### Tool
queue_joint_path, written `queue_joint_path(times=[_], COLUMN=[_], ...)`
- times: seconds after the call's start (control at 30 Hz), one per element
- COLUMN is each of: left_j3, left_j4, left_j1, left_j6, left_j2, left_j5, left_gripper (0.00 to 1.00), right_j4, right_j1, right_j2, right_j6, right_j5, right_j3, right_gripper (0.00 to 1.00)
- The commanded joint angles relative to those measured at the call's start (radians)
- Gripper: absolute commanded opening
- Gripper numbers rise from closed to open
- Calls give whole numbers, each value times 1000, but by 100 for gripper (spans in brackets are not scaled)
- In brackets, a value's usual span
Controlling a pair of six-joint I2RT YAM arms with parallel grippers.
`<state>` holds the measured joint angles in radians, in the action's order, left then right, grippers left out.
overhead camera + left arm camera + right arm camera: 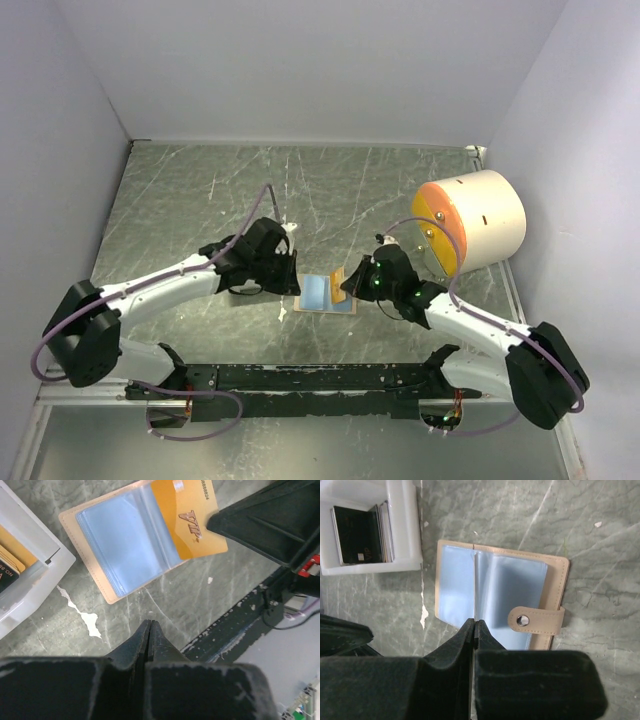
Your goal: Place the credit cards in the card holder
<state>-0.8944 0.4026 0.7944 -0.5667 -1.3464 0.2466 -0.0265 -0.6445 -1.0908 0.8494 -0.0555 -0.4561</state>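
Note:
The tan card holder (322, 293) lies open on the table with its clear bluish pockets up (120, 540) and its snap tab (536, 621) folded over one side. My right gripper (352, 283) (476, 622) is shut on an orange credit card marked VIP (192, 517), pinching one edge. The card's other edge rests at the pockets, and I cannot tell how deep it goes. In the right wrist view the card shows only edge-on. My left gripper (288, 278) (150, 622) is shut on nothing, over bare table beside the holder. More credit cards (357, 537) stand in a white tray (405, 530).
The white tray (35, 575) sits just left of the holder, mostly hidden under my left arm in the top view. A large cream drum with an orange face (470, 225) stands at the right wall. A black rail (320, 378) runs along the near edge.

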Motion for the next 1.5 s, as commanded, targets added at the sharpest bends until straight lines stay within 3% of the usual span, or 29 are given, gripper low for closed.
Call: queue_joint_path(times=[0.0, 0.23, 1.47], left_j3=[22, 38, 60], left_j4=[-75, -79, -95], left_j1=[44, 58, 152], left_j6=[-16, -12, -45], left_j2=[-52, -112, -271], left_j5=[-143, -231, -313], left_gripper=[7, 7, 7], right_j4=[140, 207, 456], right_j1=[20, 40, 80], right_j2=[-30, -55, -170], right_j6=[20, 28, 131], right_j5=[-90, -117, -205], right_j3=[43, 83, 207], right_gripper=[0, 0, 0])
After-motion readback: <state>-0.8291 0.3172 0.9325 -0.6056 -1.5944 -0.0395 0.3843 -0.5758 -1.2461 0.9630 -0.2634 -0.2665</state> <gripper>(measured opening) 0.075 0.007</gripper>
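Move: The open card holder's middle lies about 4 cm ahead of the closed left hand, 7 cm to its right and 11 cm below; its near left corner is almost directly under those fingertips. The white tray is some 9 cm ahead and 12 cm left of that hand, about 9 cm lower. From the right hand, gripping the orange card, the holder's middle is roughly 2 cm ahead, 5 cm left and 7 cm below. The orange card, still pinched in the right fingers, is lowered about 3 cm towards the holder's middle fold, drifting a little left and back while the wrist rolls its left side up about 10 degrees. The holder's near left corner is where the left hand goes, almost straight down about 10 cm, fingers kept shut and swinging some 20 degrees steeper until their tips come to the edge there. ##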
